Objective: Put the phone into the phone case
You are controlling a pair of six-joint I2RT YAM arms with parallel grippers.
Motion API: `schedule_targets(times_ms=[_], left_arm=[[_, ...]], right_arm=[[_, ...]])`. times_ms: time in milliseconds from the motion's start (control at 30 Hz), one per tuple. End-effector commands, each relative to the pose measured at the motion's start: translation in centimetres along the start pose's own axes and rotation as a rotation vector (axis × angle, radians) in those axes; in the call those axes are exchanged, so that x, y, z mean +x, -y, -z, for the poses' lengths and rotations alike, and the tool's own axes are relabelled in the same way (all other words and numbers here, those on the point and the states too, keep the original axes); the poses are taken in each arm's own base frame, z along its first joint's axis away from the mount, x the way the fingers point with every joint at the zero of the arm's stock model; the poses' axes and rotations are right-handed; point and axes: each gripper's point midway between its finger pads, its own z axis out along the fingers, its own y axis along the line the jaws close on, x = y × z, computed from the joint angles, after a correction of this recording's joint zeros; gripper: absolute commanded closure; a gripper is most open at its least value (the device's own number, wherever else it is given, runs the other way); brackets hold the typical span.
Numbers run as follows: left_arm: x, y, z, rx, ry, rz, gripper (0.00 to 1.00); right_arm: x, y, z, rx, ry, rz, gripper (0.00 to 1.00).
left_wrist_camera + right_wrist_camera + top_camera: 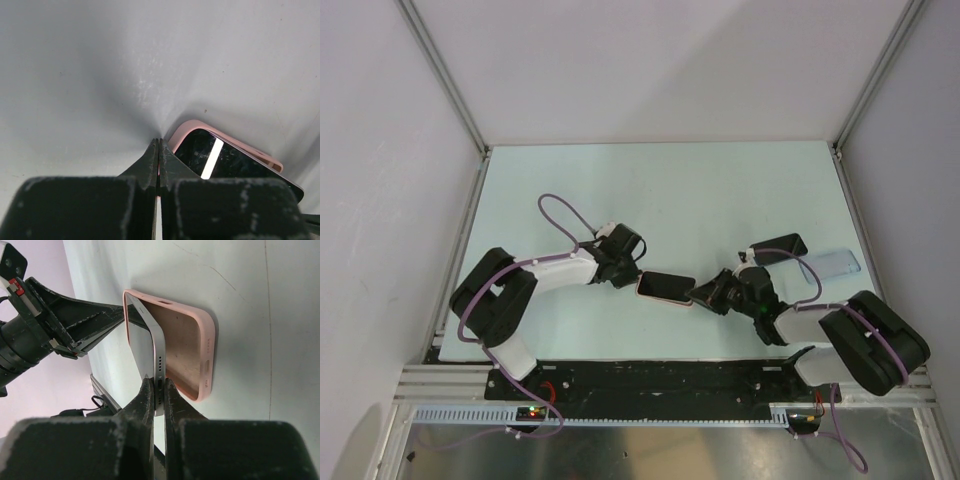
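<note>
The pink phone case [186, 337] lies open side up on the pale table. The phone [159, 357] stands tilted in it: its far end sits in the case's far end and its port end is raised clear of the rim. My right gripper [159, 384] is shut on that port end. My left gripper [158, 142] is shut, its tips against the far corner of the case [189, 128], beside the dark phone screen [225, 160]. From above, the phone [666, 288] lies between the left gripper [632, 272] and the right gripper [699, 295].
A second dark phone [782, 246] and a pale blue case [832, 263] lie to the right, just beyond the right arm. Grey walls with metal posts [480, 150] close in the table on three sides. A rail [640, 378] runs along the near edge.
</note>
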Motion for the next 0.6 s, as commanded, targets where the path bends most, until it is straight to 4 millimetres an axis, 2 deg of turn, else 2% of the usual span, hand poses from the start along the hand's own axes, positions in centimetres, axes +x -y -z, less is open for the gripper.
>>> schedule_targets(times_ms=[0,67,233,367,567], left_arm=[[1.6,2.0,0.1,0.065,-0.058,-0.025,1.0],[1.6,1.9,0.1,0.066,-0.057,-0.027,1.0],[1.5,2.0,0.1,0.066,-0.053,-0.027,1.0],[1.4,1.8,0.1,0.063,-0.052,-0.026,1.0],[1.2,1.9,0.2,0.066,-0.048,-0.024,1.0]], right_arm=[[0.4,1.3,-0.7,0.098,-0.028,0.069,1.0],[-0.1,1.0,-0.6,0.121,-0.016,0.097,0.97],[-1.4,0.6,0.4,0.177,0.028,0.155,0.75],[-2.1,0.3,1.3,0.205,0.043,0.187,0.62],[-2.8,0.3,2.4,0.246,0.064,0.227,0.56]])
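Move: The phone is in the right fingers by its right end, its middle some 7 cm to that hand's left, 2 cm ahead and 2 cm below. Under it the phone case lies with its middle about 7 cm left, 2 cm ahead and 4 cm down; the left fingertips are about 14 cm left, 4 cm ahead and 3 cm down. From the left hand, the phone's middle lies roughly 7 cm to the right and 2 cm back, about level. The phone, slanted over its case, is let go at its right end: the right hand lifts about 1 cm and edges forward, then opens to not quite half, goes some 2 cm right and tips its right side up about 15 degrees, ending just off the phone's near right corner. The left fingers stay shut against the case's left end, following it about 1 cm right. ##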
